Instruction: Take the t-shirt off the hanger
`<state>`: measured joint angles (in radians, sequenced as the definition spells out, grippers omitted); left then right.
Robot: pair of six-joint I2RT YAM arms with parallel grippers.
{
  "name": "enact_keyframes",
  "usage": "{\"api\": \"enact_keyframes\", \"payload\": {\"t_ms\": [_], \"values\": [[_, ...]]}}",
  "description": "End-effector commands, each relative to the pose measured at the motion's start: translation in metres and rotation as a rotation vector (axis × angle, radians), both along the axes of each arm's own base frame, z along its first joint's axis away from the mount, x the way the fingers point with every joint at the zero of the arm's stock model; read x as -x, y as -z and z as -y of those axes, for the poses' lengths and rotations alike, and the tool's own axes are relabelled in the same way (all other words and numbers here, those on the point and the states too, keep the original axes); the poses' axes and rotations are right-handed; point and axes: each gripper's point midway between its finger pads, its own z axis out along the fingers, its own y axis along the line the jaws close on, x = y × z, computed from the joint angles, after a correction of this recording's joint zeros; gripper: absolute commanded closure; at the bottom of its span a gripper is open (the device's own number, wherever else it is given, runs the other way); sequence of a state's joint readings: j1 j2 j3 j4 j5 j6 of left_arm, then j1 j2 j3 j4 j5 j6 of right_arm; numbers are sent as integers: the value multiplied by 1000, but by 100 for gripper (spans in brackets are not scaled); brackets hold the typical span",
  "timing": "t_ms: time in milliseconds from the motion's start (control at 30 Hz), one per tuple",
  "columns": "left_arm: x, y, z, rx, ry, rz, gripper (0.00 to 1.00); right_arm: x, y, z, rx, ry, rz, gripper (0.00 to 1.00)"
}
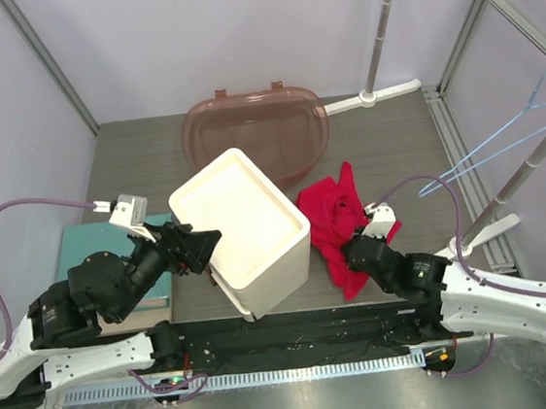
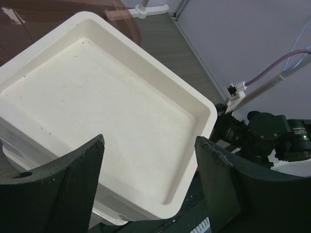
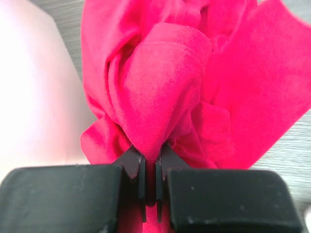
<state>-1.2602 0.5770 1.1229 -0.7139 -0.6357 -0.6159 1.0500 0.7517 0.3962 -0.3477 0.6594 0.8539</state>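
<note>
The red t-shirt [image 1: 338,219] lies crumpled on the table just right of the white box [image 1: 241,229]. My right gripper [image 1: 353,247] is shut on a fold of the t-shirt [image 3: 160,92] near its middle. The light-blue wire hanger [image 1: 515,132] hangs bare on the slanted white-grey pole [image 1: 528,166] at the right, apart from the t-shirt. My left gripper [image 1: 198,249] is open, at the white box's left side; its fingers [image 2: 73,189] are close to the box's rim without touching it.
A brown translucent tub [image 1: 258,133] lies behind the white box. A teal book [image 1: 128,268] sits under my left arm. A white pole base [image 1: 374,96] stands at the back. The enclosure's frame rail [image 1: 464,165] runs along the right side.
</note>
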Motion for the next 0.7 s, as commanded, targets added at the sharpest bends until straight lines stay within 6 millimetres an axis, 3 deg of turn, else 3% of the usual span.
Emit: {"api": "enact_keyframes", "payload": {"t_ms": [0, 33, 233, 467, 500, 667], "values": [[-5, 2, 2, -14, -26, 6, 25, -2, -47, -4, 33, -60, 47, 99], [-5, 3, 3, -16, -25, 5, 25, -6, -67, -6, 24, -64, 80, 99], [-6, -2, 4, -19, -23, 8, 24, -22, -130, -17, 40, -78, 181, 99], [-4, -3, 1, -13, -22, 5, 24, -50, -177, -35, 110, -68, 252, 99], [-4, -2, 2, -18, -22, 4, 24, -56, -203, -40, 83, -65, 282, 99], [-3, -1, 2, -16, -14, -4, 24, -91, -262, -58, 73, -75, 347, 99]]}}
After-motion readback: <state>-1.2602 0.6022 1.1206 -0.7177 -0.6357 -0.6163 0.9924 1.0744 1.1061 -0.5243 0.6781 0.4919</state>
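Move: Held by the right gripper, the red t-shirt is going towards the white box, whose middle lies about 22 cm to that hand's left, some 2 cm farther out, and 4 cm higher. The brown plastic tray is roughly 28 cm ahead and 18 cm left, and the rack foot about 20 cm right, level with the hand, both some 7 cm lower. From the left hand the white box is about 6 cm ahead, 5 cm right and 22 cm down. Lifting the gathered red t-shirt, the right hand climbs about 18 cm, at first nearly straight up, then also forward and left beside the white box, closing in on it sideways. Its fingers keep their pinch on the cloth while the wrist tips them up some 10 degrees. ##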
